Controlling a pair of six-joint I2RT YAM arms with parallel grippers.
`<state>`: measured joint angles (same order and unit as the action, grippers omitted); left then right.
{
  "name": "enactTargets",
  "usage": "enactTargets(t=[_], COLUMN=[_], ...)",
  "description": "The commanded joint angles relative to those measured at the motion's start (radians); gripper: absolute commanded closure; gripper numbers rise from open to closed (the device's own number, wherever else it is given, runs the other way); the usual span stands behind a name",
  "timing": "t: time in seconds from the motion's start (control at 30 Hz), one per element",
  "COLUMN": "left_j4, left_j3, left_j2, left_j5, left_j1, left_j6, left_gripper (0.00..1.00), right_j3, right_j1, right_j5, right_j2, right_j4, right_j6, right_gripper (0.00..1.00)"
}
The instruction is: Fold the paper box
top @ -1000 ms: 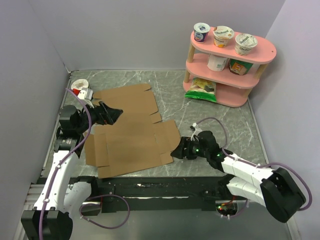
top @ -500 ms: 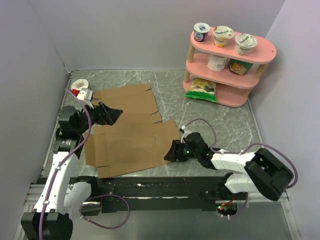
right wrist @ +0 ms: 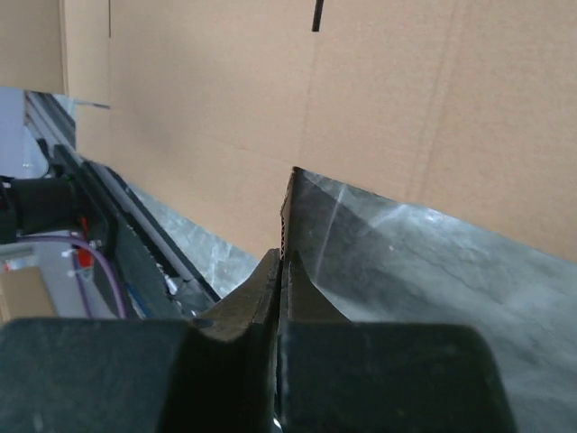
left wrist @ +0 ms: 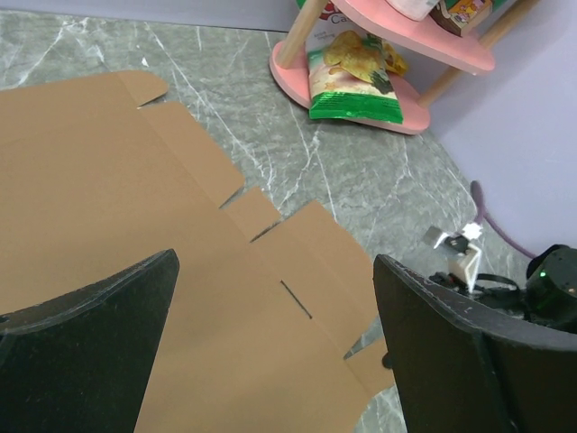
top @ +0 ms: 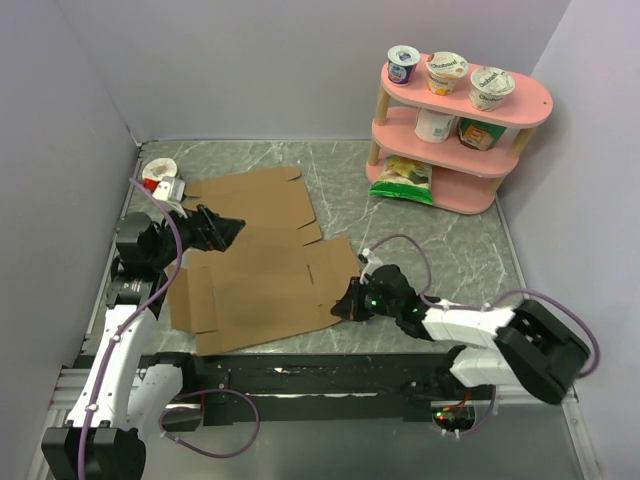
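Note:
The paper box (top: 260,280) lies flat as a wide brown die-cut sheet across the left half of the marble table. My right gripper (top: 340,305) is low at the sheet's near right corner, shut on the edge of a small flap there. In the right wrist view the thin cardboard edge (right wrist: 290,194) runs straight into the closed right gripper (right wrist: 284,257). My left gripper (top: 228,228) hovers wide open above the sheet's left middle. Through the left wrist view, the sheet (left wrist: 135,225) shows between the spread left gripper (left wrist: 275,262), untouched.
A pink three-tier shelf (top: 455,140) stands at the back right with yogurt cups on it and a chips bag (top: 403,178) on its bottom tier. A white cup (top: 158,172) sits in the back left corner. Walls close in on the left, back and right.
The right gripper slid left to the sheet's near right flap and closed on its edge. The left arm has stayed where it was, still open.

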<state>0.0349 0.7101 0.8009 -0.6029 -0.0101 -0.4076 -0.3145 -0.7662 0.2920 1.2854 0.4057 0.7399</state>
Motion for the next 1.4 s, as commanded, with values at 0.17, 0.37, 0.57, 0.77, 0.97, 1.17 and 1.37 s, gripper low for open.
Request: enactTargets(t=[0.17, 0.37, 0.57, 0.77, 0.97, 1.17, 1.37], left_j4=[-0.092, -0.049, 0.161, 0.226, 0.324, 0.197, 0.232], left_j3=[0.067, 0.287, 0.54, 0.677, 0.851, 0.858, 1.005], left_j2=[0.038, 0.152, 0.345, 0.446, 0.612, 0.636, 0.754], left_j5=[-0.139, -0.212, -0.314, -0.272, -0.343, -0.336, -0.405], left_j1=[-0.068, -0.184, -0.27, -0.428, -0.449, -0.449, -0.449], left_j6=[0.044, 0.188, 0.445, 0.587, 0.652, 0.602, 0.581], left_gripper=[0.04, 0.04, 0.04, 0.04, 0.04, 0.04, 0.04], right_j3=[-0.273, -0.524, -0.692, -0.848, -0.926, -0.896, -0.894], right_j1=[0.025, 0.061, 0.064, 0.062, 0.064, 0.062, 0.062], right_j5=[-0.255, -0.208, -0.184, -0.222, -0.156, -0.154, -0.122], right_j2=[-0.389, -0.373, -0.362, -0.365, -0.382, -0.425, -0.432], right_j4=[-0.603, -0.887, -1.103, -1.262, -1.343, -1.334, -1.332], right_j6=[-0.498, -0.758, -0.887, -0.978, -1.008, -1.022, -1.025], right_gripper=[1.0, 1.0, 1.0, 1.0, 1.0, 1.0, 1.0])
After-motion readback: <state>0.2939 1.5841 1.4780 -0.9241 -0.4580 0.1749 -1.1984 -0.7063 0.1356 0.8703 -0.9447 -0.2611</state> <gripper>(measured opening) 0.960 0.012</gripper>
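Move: The right hand already has the flat paper box's near right corner shut between its fingertips, just above the table. The box's right flap is centred about 9 cm ahead of this hand and 1 cm to its left, and the chip bag some 35 cm ahead and 16 cm right. From the open left hand, the flap's middle lies level ahead, about 26 cm right and 23 cm below, with the held corner 11 cm nearer the bases. Still pinching the corner, the right hand rises about 23 cm and rightward; open left swings right and up. ##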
